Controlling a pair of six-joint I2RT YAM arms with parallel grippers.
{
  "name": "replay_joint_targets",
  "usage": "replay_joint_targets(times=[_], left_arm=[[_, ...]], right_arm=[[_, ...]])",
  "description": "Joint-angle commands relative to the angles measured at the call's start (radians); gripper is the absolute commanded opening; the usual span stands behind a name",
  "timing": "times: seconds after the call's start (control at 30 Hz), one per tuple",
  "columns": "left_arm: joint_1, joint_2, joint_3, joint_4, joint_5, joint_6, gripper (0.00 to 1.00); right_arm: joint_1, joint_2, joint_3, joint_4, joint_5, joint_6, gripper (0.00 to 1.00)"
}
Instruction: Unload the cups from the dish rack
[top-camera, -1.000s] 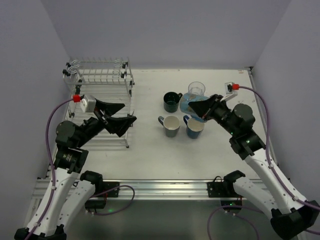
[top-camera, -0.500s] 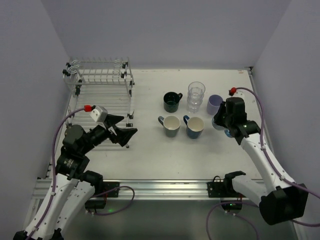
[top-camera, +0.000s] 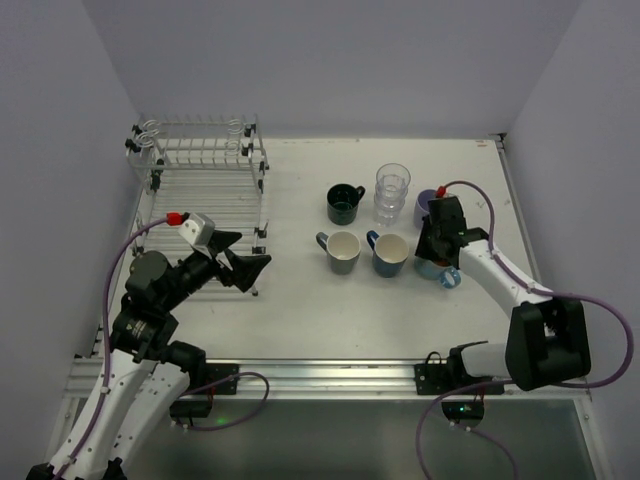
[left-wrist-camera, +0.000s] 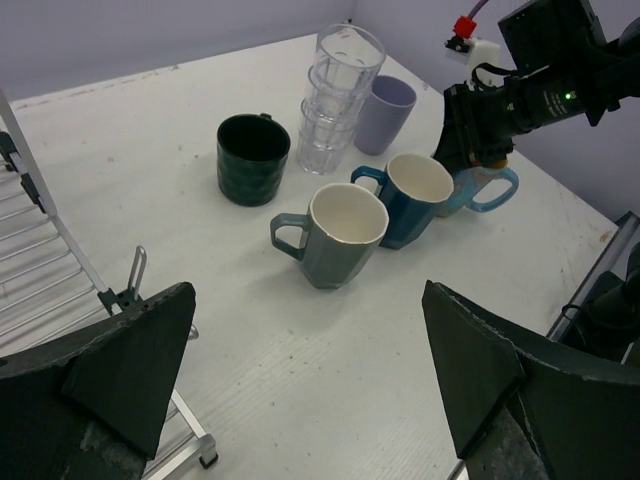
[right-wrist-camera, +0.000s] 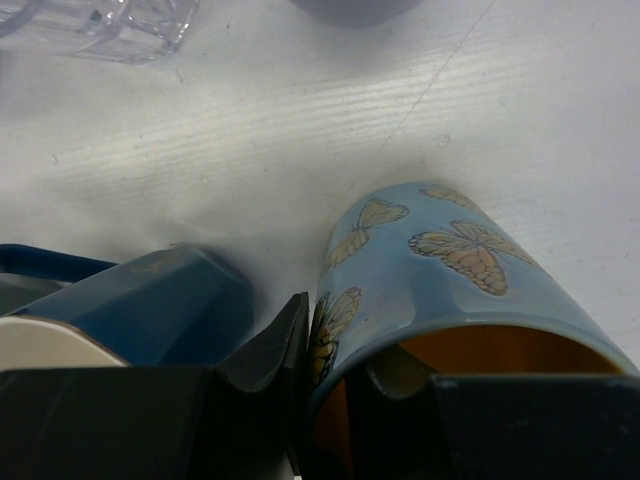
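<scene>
The dish rack (top-camera: 200, 170) stands at the far left, and I see no cups in it. On the table stand a dark green mug (top-camera: 345, 203), stacked glass tumblers (top-camera: 392, 193), a lavender cup (top-camera: 428, 203), a grey mug (top-camera: 342, 251) and a blue mug (top-camera: 389, 254). My right gripper (top-camera: 432, 250) is shut on the rim of the light blue butterfly mug (right-wrist-camera: 450, 260), one finger outside and one inside. That mug (left-wrist-camera: 480, 185) is upright just right of the blue mug (left-wrist-camera: 410, 195). My left gripper (left-wrist-camera: 310, 380) hangs open and empty over bare table by the rack's corner (left-wrist-camera: 50, 270).
The cups form a tight cluster. The light blue mug nearly touches the blue mug (right-wrist-camera: 140, 300), and the lavender cup (left-wrist-camera: 385, 112) is just behind it. Purple walls close in on three sides, and the right wall is close to my right arm.
My right arm swung down and toward the near side, carrying the light blue mug to the spot right of the blue mug. My left arm sank a little by the rack, still open.
</scene>
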Motion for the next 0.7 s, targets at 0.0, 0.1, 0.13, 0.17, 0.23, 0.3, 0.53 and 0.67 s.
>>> replay_joint_targets(times=[0.0, 0.1, 0.13, 0.17, 0.23, 0.3, 0.53, 0.67], left_arm=[[-0.007, -0.001, 0.002, -0.021, -0.025, 0.015, 1.0], [-0.007, 0.002, 0.001, -0.024, -0.031, 0.016, 1.0], [-0.007, 0.004, 0.002, -0.027, -0.034, 0.016, 1.0], [-0.007, 0.005, 0.002, -0.028, -0.043, 0.018, 1.0], [-0.007, 0.008, 0.004, -0.033, -0.051, 0.019, 1.0], [-0.007, 0.011, 0.007, -0.034, -0.069, 0.021, 1.0], [-0.007, 0.041, 0.018, -0.039, -0.115, 0.023, 1.0], [-0.007, 0.051, 0.031, -0.042, -0.188, 0.001, 1.0]], right_arm=[[-0.002, 0.014, 0.071, 0.052, 0.032, -0.024, 0.1], [-0.002, 0.027, 0.079, 0.041, 0.033, -0.026, 0.25], [-0.002, 0.028, 0.079, 0.041, 0.033, -0.026, 0.33], [-0.002, 0.025, 0.077, 0.04, 0.035, -0.026, 0.36], [-0.002, 0.013, 0.085, 0.032, 0.024, -0.024, 0.44], [-0.001, -0.05, 0.087, 0.015, -0.002, -0.023, 0.49], [-0.001, -0.416, 0.094, 0.011, -0.095, -0.035, 0.98], [-0.001, -0.715, 0.041, 0.067, -0.133, -0.031, 0.99]])
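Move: The light blue mug is still pinched by its left wall in the right hand, its middle about 3 cm right, 1 cm ahead and 4 cm below. The dark blue mug stands some 9 cm left, level with the hand; the purple cup about 11 cm ahead, neither left nor right; the stacked glasses 13 cm ahead and 9 cm left. From the left hand the light blue mug lies roughly 12 cm ahead, 38 cm right and 24 cm lower. Right hand opens, frees the light blue mug, rises about 18 cm, fingers tilting up some 35 degrees. ##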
